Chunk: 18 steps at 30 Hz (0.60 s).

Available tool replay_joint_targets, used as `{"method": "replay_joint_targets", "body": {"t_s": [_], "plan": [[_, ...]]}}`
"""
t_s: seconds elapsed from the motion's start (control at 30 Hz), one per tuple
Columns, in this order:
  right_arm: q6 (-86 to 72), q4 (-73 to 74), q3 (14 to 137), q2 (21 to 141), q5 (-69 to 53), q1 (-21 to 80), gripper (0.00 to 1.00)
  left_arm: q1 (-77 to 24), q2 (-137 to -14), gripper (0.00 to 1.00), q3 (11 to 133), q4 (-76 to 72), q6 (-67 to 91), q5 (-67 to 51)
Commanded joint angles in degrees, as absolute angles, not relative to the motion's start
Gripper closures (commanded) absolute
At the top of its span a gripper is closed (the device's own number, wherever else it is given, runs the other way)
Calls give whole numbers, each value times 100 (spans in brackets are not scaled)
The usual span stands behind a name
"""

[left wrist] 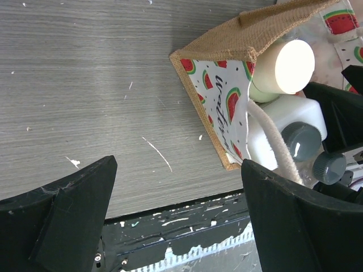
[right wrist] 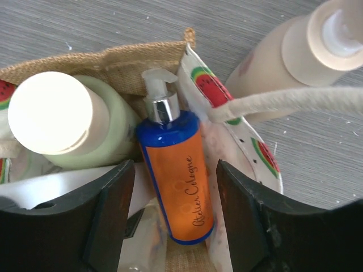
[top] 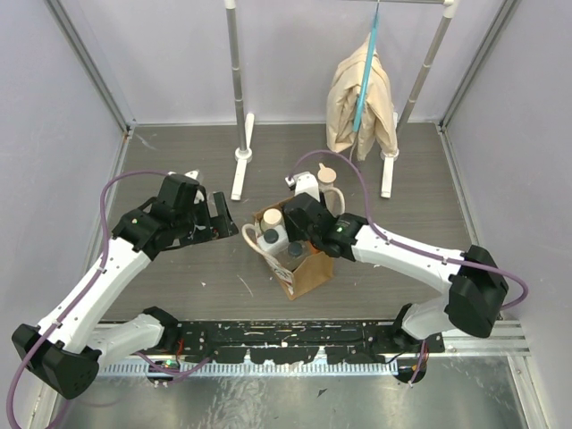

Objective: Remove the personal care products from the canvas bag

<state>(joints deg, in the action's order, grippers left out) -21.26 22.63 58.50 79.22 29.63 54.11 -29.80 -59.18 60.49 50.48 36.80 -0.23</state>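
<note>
The canvas bag point(top: 313, 273) stands upright at mid-table, its watermelon-print lining showing in the left wrist view point(left wrist: 224, 107). Inside it are a cream-capped pale green bottle point(right wrist: 54, 116), a white bottle with a dark grey cap point(left wrist: 295, 139) and a blue bottle with an orange label point(right wrist: 176, 170). A beige pump-top bottle point(top: 328, 183) stands on the table just behind the bag. My right gripper point(right wrist: 174, 190) is open inside the bag's mouth, with one finger on each side of the blue bottle and gaps on both sides. My left gripper point(left wrist: 178, 221) is open and empty, left of the bag.
A beige cloth on a blue hanger point(top: 360, 107) hangs from a rack at the back. The rack's white feet point(top: 241, 170) stand behind the bag. A cream bag handle point(right wrist: 283, 99) crosses in front of the pump-top bottle. A black rail point(top: 295, 344) runs along the near edge.
</note>
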Motion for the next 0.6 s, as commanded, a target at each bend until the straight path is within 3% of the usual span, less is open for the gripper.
{"method": "replay_joint_targets", "body": {"t_s": [0.0, 0.2, 0.57], "plan": [[-2340, 2267, 6404, 8156, 2301, 5067, 35, -3011, -5827, 1, 5924, 5038, 3738, 51], [-2282, 2575, 6634, 8587, 923, 4593, 35, -3010, -5814, 1, 5959, 5104, 3718, 92], [-1630, 3042, 6748, 9624, -5, 4514, 30, -3018, -5950, 1, 5871, 5038, 3740, -1]]}}
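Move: The blue-and-orange pump bottle stands in the bag about 3 cm ahead of my right hand, 1 cm to its left and some 9 cm below. From that hand, roughly 7 cm down, the green bottle is 3 cm ahead and 6 left, the white bottle 2 cm back and 6 left, and the clear bottle 4 cm back and 1 left. From my left hand the blue bottle lies some 20 cm right, 2 cm back and 13 cm below. I sink my right hand about 6.5 cm into the bag, first reaching some 2.5 cm forward with little drop, then easing back a little as I go down steeply. Meanwhile I tip the fingers some 20 degrees further downwards and keep them about two-thirds open, so that they come down on either side of the blue-and-orange bottle's body. ##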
